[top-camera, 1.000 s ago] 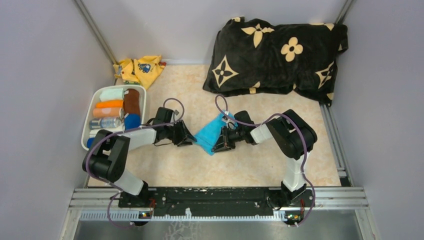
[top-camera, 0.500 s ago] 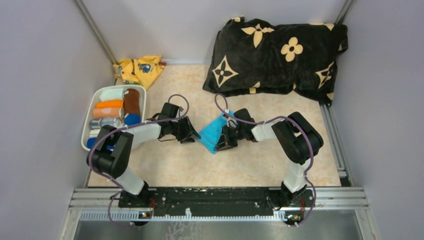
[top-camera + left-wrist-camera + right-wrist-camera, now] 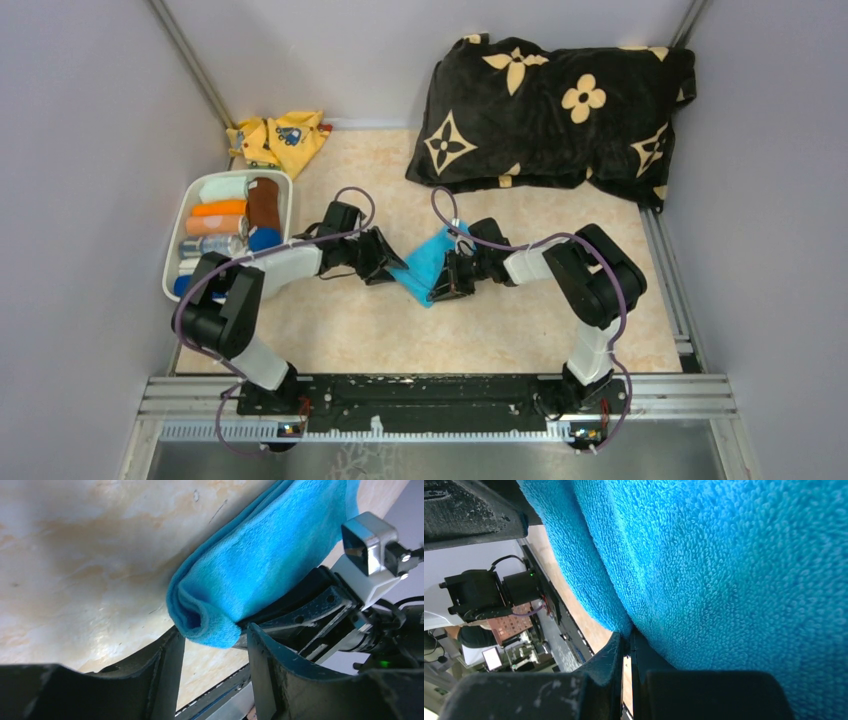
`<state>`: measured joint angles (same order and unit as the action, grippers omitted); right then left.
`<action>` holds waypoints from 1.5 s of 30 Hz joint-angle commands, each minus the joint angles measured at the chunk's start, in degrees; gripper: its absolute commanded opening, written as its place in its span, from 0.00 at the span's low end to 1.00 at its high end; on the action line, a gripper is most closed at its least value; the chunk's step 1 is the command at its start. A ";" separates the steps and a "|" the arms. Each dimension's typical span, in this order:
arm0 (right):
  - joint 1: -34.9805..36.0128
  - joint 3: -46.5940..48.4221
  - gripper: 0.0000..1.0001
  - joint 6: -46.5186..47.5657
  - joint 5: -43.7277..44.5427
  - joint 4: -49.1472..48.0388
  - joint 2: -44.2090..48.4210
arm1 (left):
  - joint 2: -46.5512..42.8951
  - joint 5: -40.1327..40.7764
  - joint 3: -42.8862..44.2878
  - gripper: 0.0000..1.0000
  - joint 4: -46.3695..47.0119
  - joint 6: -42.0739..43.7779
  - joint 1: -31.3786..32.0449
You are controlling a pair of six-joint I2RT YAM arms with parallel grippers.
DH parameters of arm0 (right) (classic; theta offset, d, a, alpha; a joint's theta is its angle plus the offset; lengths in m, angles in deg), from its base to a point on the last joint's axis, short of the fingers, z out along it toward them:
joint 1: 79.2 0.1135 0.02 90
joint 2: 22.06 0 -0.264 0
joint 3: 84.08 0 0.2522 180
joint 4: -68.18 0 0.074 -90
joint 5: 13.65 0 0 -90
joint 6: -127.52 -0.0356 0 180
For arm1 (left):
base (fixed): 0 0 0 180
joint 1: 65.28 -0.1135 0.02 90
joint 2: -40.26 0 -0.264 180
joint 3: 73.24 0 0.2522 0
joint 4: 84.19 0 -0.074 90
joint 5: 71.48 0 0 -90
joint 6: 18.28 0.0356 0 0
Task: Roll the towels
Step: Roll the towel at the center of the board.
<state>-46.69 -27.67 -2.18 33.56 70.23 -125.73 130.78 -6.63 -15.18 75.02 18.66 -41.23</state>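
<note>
A light cyan towel (image 3: pixel 425 260) lies folded on the table's middle. My right gripper (image 3: pixel 441 286) is shut on its near-right edge, and in the right wrist view the fingertips (image 3: pixel 628 637) pinch the cyan towel (image 3: pixel 724 570). My left gripper (image 3: pixel 391 268) is open at the towel's left corner. In the left wrist view the folded end (image 3: pixel 200 622) sits just at the mouth of the gripper (image 3: pixel 215 645), not pinched, with the fingers apart. A rolled brown towel (image 3: pixel 263 203) and a dark blue towel (image 3: pixel 265 240) rest in the white bin (image 3: pixel 170 262).
The bin at the left also holds orange, white and other rolls. A yellow printed cloth (image 3: pixel 280 140) lies crumpled in the back left corner. A big black cushion with beige flowers (image 3: pixel 555 105) fills the back right. Metal rails run along the walls and the near edge.
My left gripper has slid right up to the cyan towel's corner and its jaws have spread wider. The right gripper has stayed shut on the towel.
</note>
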 commanded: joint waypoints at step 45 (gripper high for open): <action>23.98 12.18 0.41 31.93 51.84 20.85 9.53 | 13.25 6.99 5.51 0.30 -1.19 -2.89 0.53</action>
<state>-23.98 -17.46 27.06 79.40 90.12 -115.88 141.53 -5.91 -8.85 76.99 13.29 -40.88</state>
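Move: The light-blue towel's rolled edge lies about 3 cm to the right of the left hand and some 3 cm below it, between its open fingertips as seen from above. The right hand already pinches its near part, so the roll's middle is roughly 3 cm ahead and 3 cm left of that hand. The flat part of the towel is about 3 cm ahead and 8 cm right of the left hand; the towel tray is some 32 cm left of that hand and 6 cm farther out. The towel's rolled edge changes hands: the left hand slides about 3 cm forward and a little right, sinks some 2 cm and half closes on the roll, then keeps its hold. The right hand stays clamped until then, opens and comes free, rises about 7 cm while swinging left and turning its fingers steeply down, then drops back to the roll, easing right again, fingers open around the edge. ##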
